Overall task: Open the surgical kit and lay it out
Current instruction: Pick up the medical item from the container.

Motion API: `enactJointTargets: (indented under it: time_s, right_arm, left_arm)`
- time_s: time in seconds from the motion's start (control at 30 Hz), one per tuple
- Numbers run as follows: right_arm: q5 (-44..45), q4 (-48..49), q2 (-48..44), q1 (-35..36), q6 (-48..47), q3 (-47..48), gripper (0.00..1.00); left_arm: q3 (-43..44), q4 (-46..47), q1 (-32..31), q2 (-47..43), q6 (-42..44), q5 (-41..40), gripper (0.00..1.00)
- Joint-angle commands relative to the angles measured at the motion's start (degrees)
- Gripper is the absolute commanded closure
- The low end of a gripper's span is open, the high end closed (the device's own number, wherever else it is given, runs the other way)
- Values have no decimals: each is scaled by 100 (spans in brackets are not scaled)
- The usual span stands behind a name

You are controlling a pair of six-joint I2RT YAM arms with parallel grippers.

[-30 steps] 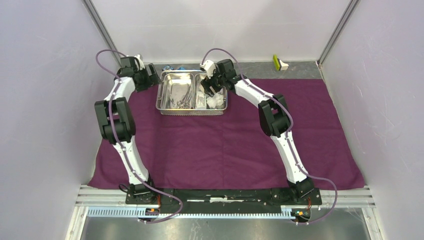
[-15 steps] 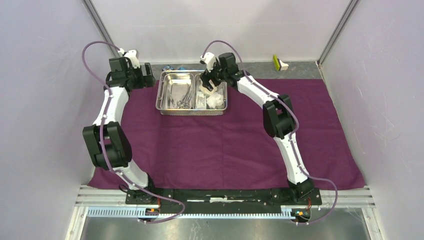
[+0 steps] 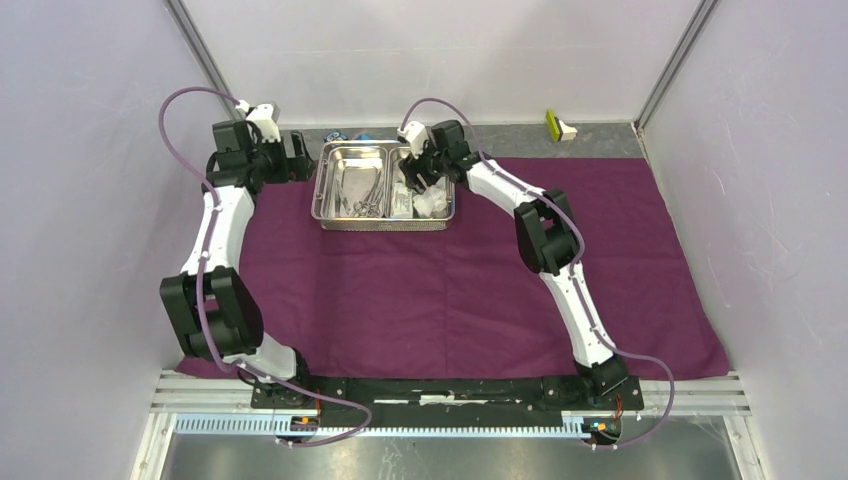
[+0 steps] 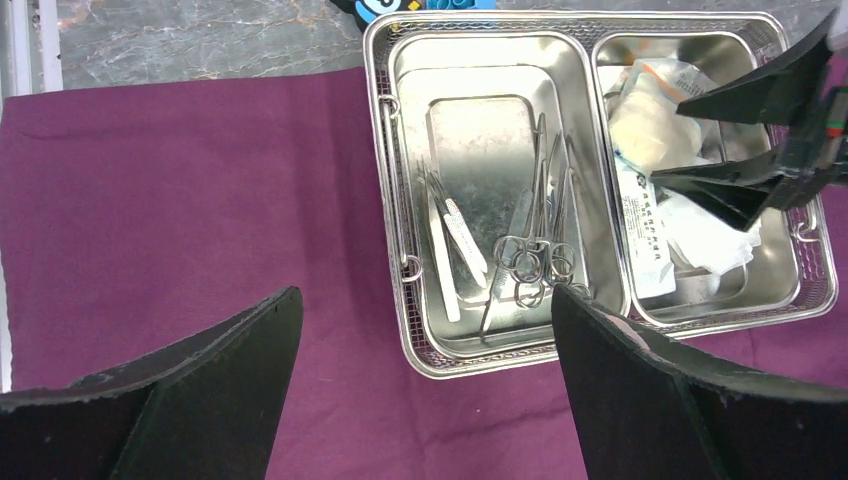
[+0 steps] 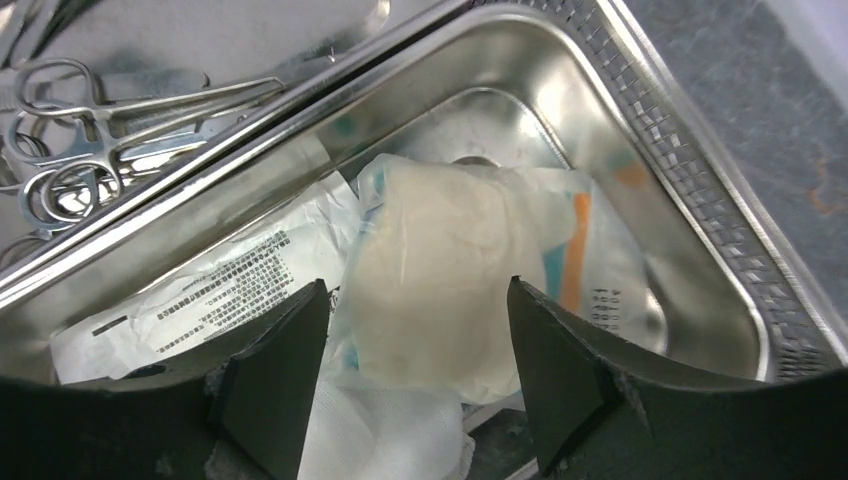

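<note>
The purple cloth (image 3: 450,290) lies spread flat over the table. On its far part stands the steel tray (image 3: 383,227). The tray's left compartment holds forceps (image 4: 535,262) and tweezers (image 4: 457,235). The right one holds a white sealed packet (image 4: 645,235), gauze (image 4: 715,240) and a clear pouch with a cream pad (image 5: 450,270). My right gripper (image 5: 416,290) is down in the right compartment, open, a finger on either side of that pouch. My left gripper (image 4: 425,300) hangs open and empty above the cloth, left of the tray.
A black-and-blue object (image 3: 350,135) sits on the grey tabletop just behind the tray. A small yellow-green and white item (image 3: 558,124) lies at the back right. Walls close in on the left, right and back.
My left arm has risen higher, still beside the tray. My right gripper has stayed low in the right compartment, around the pouch, its jaws a little narrower.
</note>
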Motion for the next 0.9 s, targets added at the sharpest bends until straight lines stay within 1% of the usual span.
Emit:
enactJointTargets:
  time_s: [0.0,0.1,0.2,0.27,0.43,0.5,0.57,0.63,0.87]
  right_arm:
    - [40,196,127,39,35,217,30]
    - [91,198,143,35,33,179,36]
    - [94,192,115,40,54,158,44]
    - [84,187,83,41,85,152,51]
    - [109,197,-9,37,142,121,71]
    - [137,203,-63,37,172,78,84]
    - [157,212,-129,41,204,68,94]
    - [180,197,-220,39,230,115,100]
    - [387,-92,-856,81,223,366,100]
  left_arm:
    - [-81,104,-6,-315,224,282,0]
    - [-116,102,-15,-346,211,378,0]
    - [-136,104,-25,-355,211,402,0]
    - [-152,104,-24,-359,217,404,0]
    - [-174,92,-24,-425,270,388,0]
    - [-135,37,-24,-461,348,328,0]
    - [-78,-37,-27,-488,409,297,0]
    - [-35,-93,-25,-514,427,312,0]
    - [10,-107,-66,-623,320,392,1]
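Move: The cream gauze pack sits right under the open right fingers, its middle about 1 cm ahead, 2 cm left and 3 cm below. Behind it in the same compartment, both roughly 6 cm back from the right hand, are the white gauze bundle 2 cm to the right and the paper pouch 4 cm to the left; the scissors lie 6 cm back and about 12 cm left. From the left hand the gauze pack is some 10 cm ahead, 24 cm right and 17 cm lower. Straight down by not quite 2 cm goes the right hand, onto the cream gauze pack; there it holds its place while the fingers, about three-quarters open, shut completely and pinch the pack's wrapper near its near side. Then it starts back up by about 1 cm, keeping the pinch. The open, empty left hand drifts slightly back and to its right, clear of the tray. ##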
